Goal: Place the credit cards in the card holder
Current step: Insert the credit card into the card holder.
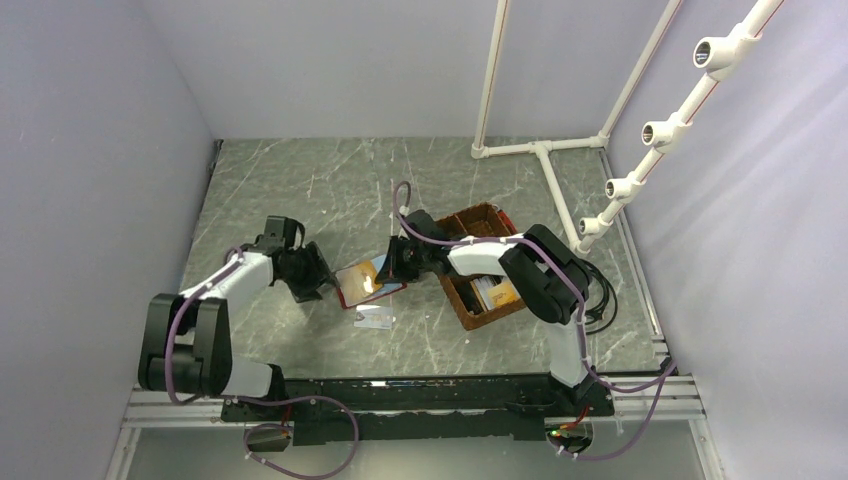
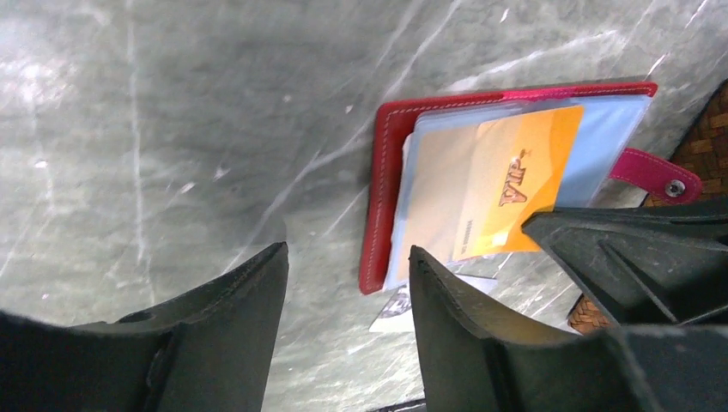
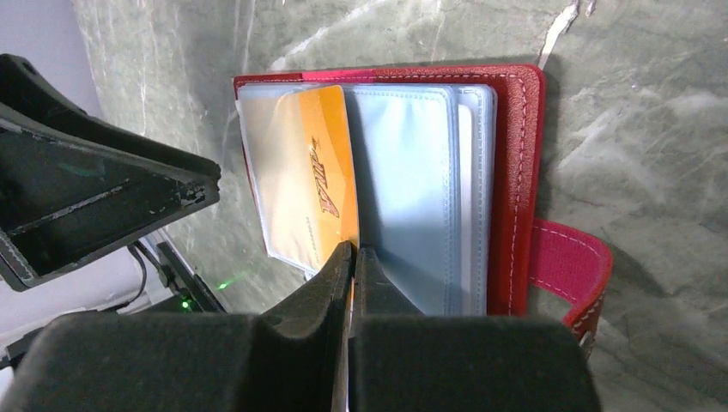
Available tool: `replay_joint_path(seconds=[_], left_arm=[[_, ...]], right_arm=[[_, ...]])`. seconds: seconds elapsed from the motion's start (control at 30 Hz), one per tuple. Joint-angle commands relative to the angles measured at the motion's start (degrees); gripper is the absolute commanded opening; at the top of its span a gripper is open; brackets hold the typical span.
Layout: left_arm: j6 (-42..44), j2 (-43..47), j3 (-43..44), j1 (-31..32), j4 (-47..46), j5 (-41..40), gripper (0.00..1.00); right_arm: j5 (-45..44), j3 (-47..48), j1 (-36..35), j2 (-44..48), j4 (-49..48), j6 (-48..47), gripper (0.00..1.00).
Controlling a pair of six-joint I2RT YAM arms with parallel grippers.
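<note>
The dark red card holder [image 1: 385, 296] [image 2: 378, 197] [image 3: 515, 172] lies open on the table, its clear sleeves facing up. An orange credit card [image 2: 515, 189] [image 3: 322, 163] rests partly inside the left sleeve. My right gripper [image 1: 392, 268] [image 3: 354, 249] is shut on that card's near edge. My left gripper [image 1: 322, 280] [image 2: 348, 251] stands open at the left of the holder, with the holder's red edge between its fingers. A white-grey credit card [image 1: 374, 317] [image 2: 403, 305] lies flat on the table by the holder's near edge.
A brown woven basket [image 1: 470, 300] [image 2: 700, 146] with more cards in it stands right of the holder, under the right arm. The holder's pink snap tab [image 3: 567, 257] sticks out toward the basket. A white pipe frame [image 1: 545, 150] stands at the back right.
</note>
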State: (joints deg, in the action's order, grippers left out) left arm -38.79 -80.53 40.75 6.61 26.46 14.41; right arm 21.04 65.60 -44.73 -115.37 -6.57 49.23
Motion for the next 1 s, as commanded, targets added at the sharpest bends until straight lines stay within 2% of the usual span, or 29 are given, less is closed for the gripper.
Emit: replay_joint_path(seconds=[0.0,0.13,0.23,0.37,0.53,0.63,0.77,0.97], left_arm=[[-1.92,4.23,-2.86,-0.72,1.27,-1.92,0.55],[-2.51,0.01,-4.97,-0.73,-4.05,3.24,0.35],[-3.42,-2.92,-5.69,-0.72,-7.68,6.11,0.26],[-3.54,-1.82,-6.28,-0.72,-7.59,5.42,0.24],[-2.75,-0.01,-6.53,-0.72,-5.91,4.31,0.22],[-2.59,0.11,-6.88,-0.72,-5.90,4.31,0.21],[-2.06,-0.46,-6.44,-0.72,-5.95,4.35,0.20],[-0.17,-4.59,-3.50,-0.68,-6.25,4.06,0.18]], right_arm=[[-1.91,0.30,-0.18,0.50,1.46,-4.62,0.00],[1.85,2.82,-0.82,-0.88,3.38,-8.21,0.05],[2.63,3.66,-2.60,-0.55,3.62,-10.35,0.11],[3.50,6.37,-4.48,-0.07,6.95,-14.96,0.20],[3.31,6.56,-3.13,1.04,11.78,-22.99,0.38],[2.39,9.31,-3.04,0.16,16.41,-28.11,0.45],[3.14,12.50,-2.91,-1.40,18.43,-32.44,0.52],[8.25,15.01,-3.27,-4.34,15.71,-36.60,0.57]])
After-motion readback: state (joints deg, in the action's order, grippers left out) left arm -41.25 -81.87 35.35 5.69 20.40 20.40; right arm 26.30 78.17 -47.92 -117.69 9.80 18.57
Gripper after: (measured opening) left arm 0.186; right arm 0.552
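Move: From the left hand, the card holder lies open, its middle about 8 cm to the right, 2 cm ahead and 2 cm below. The right hand still pinches the orange card, whose pocket in the holder's left half is about 4 cm to its left, 1 cm ahead and 1 cm below; the holder's middle is 2 cm left and 1 cm ahead of that hand. The loose white card lies 7 cm back and 1 cm left of the right hand, some 2 cm below. The left hand swings slightly back and left, then comes right and down about 2 cm onto the card holder's left edge near its close corner, fingers closing from well open to nearly shut around that edge, and stays there. Meanwhile the right hand opens to about half and lets go of the orange card, drawing back about 3 cm and left 1.5 cm before coming forward again by 1 cm and rising 1 cm, as its wrist turns counter-clockwise some 25 degrees and tips up, so that the open fingers stay close over the card's near right corner. ##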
